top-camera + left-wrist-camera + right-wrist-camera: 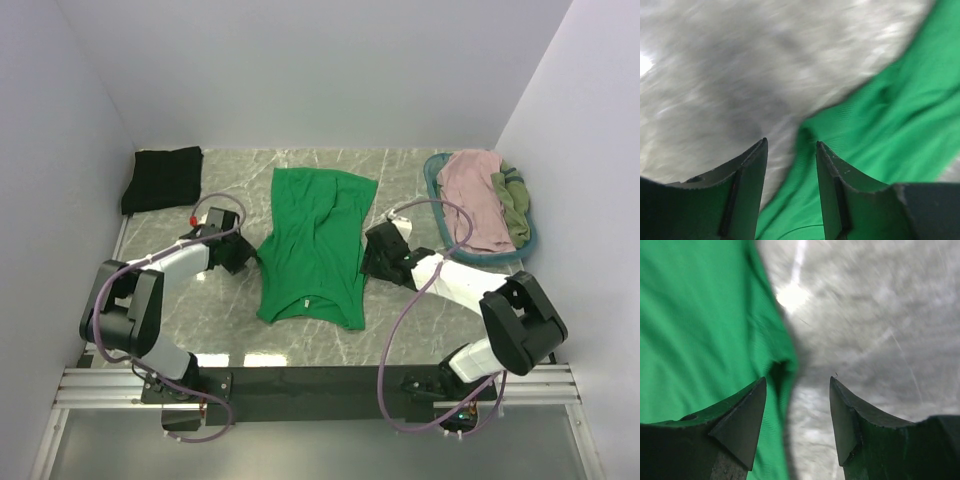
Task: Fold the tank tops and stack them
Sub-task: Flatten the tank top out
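Observation:
A bright green tank top lies spread and rumpled on the marble table, neck toward the near edge. A black tank top sits folded at the back left. Dusty pink and olive tops lie in the teal basket. My left gripper rests at the green top's left edge, open, its jaws astride it with nothing gripped. At the cloth's right edge my right gripper stands open too, the green edge by its left finger.
The teal oval basket stands at the back right against the wall. White walls close in on the left, back and right. A black rail runs along the near edge by the arm bases.

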`<state>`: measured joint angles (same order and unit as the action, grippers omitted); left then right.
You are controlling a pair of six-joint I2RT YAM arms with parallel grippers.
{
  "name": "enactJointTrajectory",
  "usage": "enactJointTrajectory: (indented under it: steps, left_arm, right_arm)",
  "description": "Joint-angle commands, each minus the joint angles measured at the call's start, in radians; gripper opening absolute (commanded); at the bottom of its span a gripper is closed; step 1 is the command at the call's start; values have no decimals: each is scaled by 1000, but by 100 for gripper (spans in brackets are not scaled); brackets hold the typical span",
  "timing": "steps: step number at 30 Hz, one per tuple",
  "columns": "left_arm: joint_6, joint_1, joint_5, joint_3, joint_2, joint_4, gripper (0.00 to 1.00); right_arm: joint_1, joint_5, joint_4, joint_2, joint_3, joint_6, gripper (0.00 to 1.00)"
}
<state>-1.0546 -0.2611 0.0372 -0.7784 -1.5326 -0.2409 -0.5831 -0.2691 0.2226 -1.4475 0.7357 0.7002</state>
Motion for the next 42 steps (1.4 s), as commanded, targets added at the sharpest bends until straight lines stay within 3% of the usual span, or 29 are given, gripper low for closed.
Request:
enactJointTrajectory:
  steps: [1, 7, 12, 17, 21, 22, 23, 27, 28, 34, 42]
  left_arm:
    - [42, 13, -54, -74, -17, 104, 49]
    - [22, 20, -86, -45, -5, 178, 38]
    - [24, 20, -118, -51, -73, 195, 41]
    - [18, 20, -111, -78, -135, 152, 39]
    - [7, 19, -69, -71, -126, 118, 33]
    - [5, 19, -69, -71, -129, 115, 30]
    - [4, 19, -74, -74, -132, 114, 25]
    - [5, 19, -73, -88, -146, 89, 6]
    - [4, 20, -59, -93, -149, 60, 1]
    - [-48, 59, 3, -99, -109, -52, 1]
    - [-48, 167, 1, 5, 18, -121, 1]
  right_arm:
    - [3, -25, -100, 25, 41, -21, 60]
    - [3, -21, -126, -17, 37, -18, 60]
    - [3, -15, -128, -85, 50, -13, 60]
    - [8, -24, -112, -119, 60, 7, 52]
    - [22, -24, -118, -113, 42, 16, 34]
    - [23, -24, -118, -113, 37, 22, 29]
    - [26, -24, -120, -111, 33, 24, 18]
    - [31, -33, -105, -106, 24, 39, 0]
    - [31, -42, -89, -103, 18, 50, 0]
    - [40, -64, -43, -27, -62, 122, 0]
    - [25, 48, -72, 137, -249, 245, 0]
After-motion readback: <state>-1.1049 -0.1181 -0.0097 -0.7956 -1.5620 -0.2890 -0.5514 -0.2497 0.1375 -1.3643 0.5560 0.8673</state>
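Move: Both open hands hover low by the green tank top's sides. Its left side edge lies some 3 cm ahead of the left hand, 2 cm to the right and 1 cm below; the collar label is about 12 cm right and 8 cm back, the black cloth 18 cm ahead and 19 cm left. From the right hand, the right side edge is roughly 2 cm ahead, 1 cm left, 2 cm below; the label is 13 cm left, 7 cm back, the basket 24 cm right, 13 cm ahead. Both grippers pinch the tank top's side edges, after reaching forward with a small lift (left about 3.5 cm, right 2 cm), sinking roughly 3 cm and shutting. Keeping hold and staying low, they draw the edges apart: the left goes some 5 cm left and a little back, turning slightly counter-clockwise, while the right goes about 4 cm back and somewhat right, turning slightly clockwise. ##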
